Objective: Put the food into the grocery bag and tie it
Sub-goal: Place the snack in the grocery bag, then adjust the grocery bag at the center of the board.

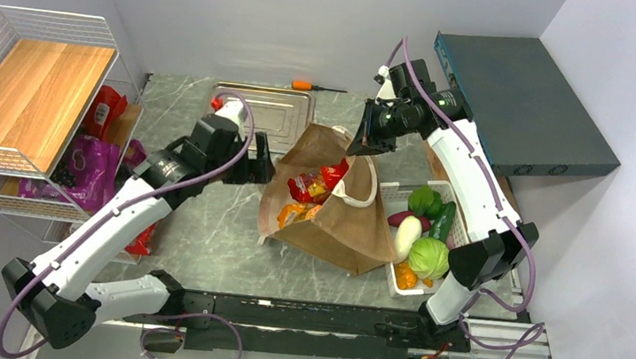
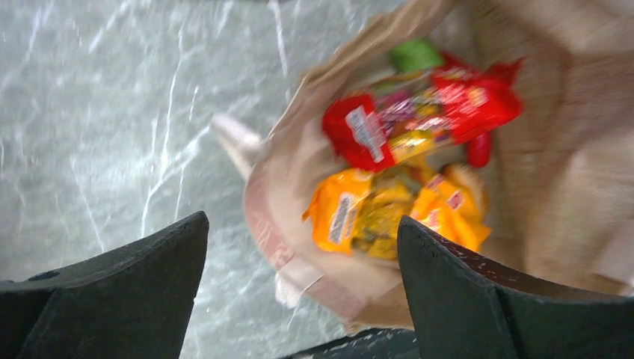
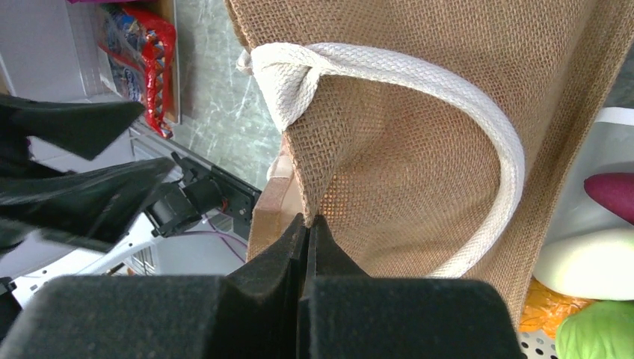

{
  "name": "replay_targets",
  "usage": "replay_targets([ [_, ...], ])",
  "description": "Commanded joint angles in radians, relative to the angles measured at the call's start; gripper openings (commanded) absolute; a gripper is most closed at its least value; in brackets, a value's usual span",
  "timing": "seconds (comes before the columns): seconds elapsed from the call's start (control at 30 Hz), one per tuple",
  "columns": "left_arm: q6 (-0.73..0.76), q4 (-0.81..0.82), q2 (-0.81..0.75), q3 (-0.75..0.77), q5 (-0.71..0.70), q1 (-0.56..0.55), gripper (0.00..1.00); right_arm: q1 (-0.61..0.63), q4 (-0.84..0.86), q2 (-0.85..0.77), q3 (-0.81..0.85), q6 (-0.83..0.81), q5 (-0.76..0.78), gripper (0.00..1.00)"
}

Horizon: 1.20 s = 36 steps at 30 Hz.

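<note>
The brown grocery bag [image 1: 354,223] lies at the table's middle with its mouth facing left. Inside it sit a red snack packet [image 2: 419,120] and an orange snack packet [image 2: 389,213], with a small red chili [image 2: 478,149] beside them. My left gripper [image 2: 303,221] is open and empty just left of the bag's mouth [image 1: 262,167]. My right gripper [image 3: 307,218] is shut on the bag's woven upper rim [image 1: 362,147], next to a white loop handle [image 3: 448,90]. A light green vegetable [image 1: 428,258] lies in the white basket [image 1: 389,188].
The basket to the bag's right also holds a white vegetable [image 1: 406,236], green ones and an orange piece [image 1: 405,278]. A wire shelf [image 1: 30,87] with packets stands at the left, a metal tray [image 1: 273,108] and screwdriver [image 1: 311,85] at the back, a dark box [image 1: 519,103] back right.
</note>
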Motion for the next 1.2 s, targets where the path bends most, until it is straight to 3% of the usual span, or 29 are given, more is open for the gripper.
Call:
replay_targets([
  [0.0,-0.075,-0.006,-0.062,-0.134,-0.007,0.018,0.95,-0.011,0.032,-0.018,0.046,-0.005,-0.032,0.00],
  [0.4,-0.120,0.308,-0.094,-0.571,0.226,0.094,0.86,-0.013,0.049,-0.034,0.029,0.004,-0.053,0.00],
  [0.63,-0.155,0.539,-0.004,-0.679,0.412,0.151,0.81,-0.012,0.057,-0.047,0.015,0.005,-0.056,0.00],
  [0.8,-0.178,0.668,0.065,-0.715,0.532,0.182,0.66,-0.013,0.058,-0.046,0.013,0.008,-0.055,0.00],
  [0.93,-0.197,0.670,0.112,-0.711,0.542,0.194,0.56,-0.014,0.056,-0.044,0.020,0.007,-0.052,0.00],
  [1.13,-0.240,0.758,0.178,-0.729,0.581,0.195,0.54,-0.014,0.054,-0.040,0.024,0.007,-0.052,0.00],
  [1.17,-0.241,0.768,0.190,-0.727,0.589,0.195,0.48,-0.014,0.052,-0.040,0.024,0.007,-0.053,0.00],
])
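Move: The bag's left rim, its open edge near the left front corner, lies about 21 cm below the left hand, some 4 cm back and 3 cm to the right. In the bag, the orange snack is about 10 cm right and 2 cm back of this hand, the red snack 13 cm right and 5 cm ahead, both some 21 cm down; the metal tray lies 16 cm ahead, about level sideways, 25 cm down. From the right hand, which holds the bag's far edge, that left rim is about 11 cm left, 7 cm back and 24 cm below. The empty left hand plunges about 20 cm down and some 6 cm back to the bag's left rim, drifting a little left at first, then near the bottom swings right about 5 cm and slightly forward while the wrist tips some 25 degrees further down and rolls left side low. Its wide-open fingers close to about half, one outside and one inside the rim, though a pinch can't be seen yet, while the right hand stays still and keeps its closed grip on the bag's far edge. ##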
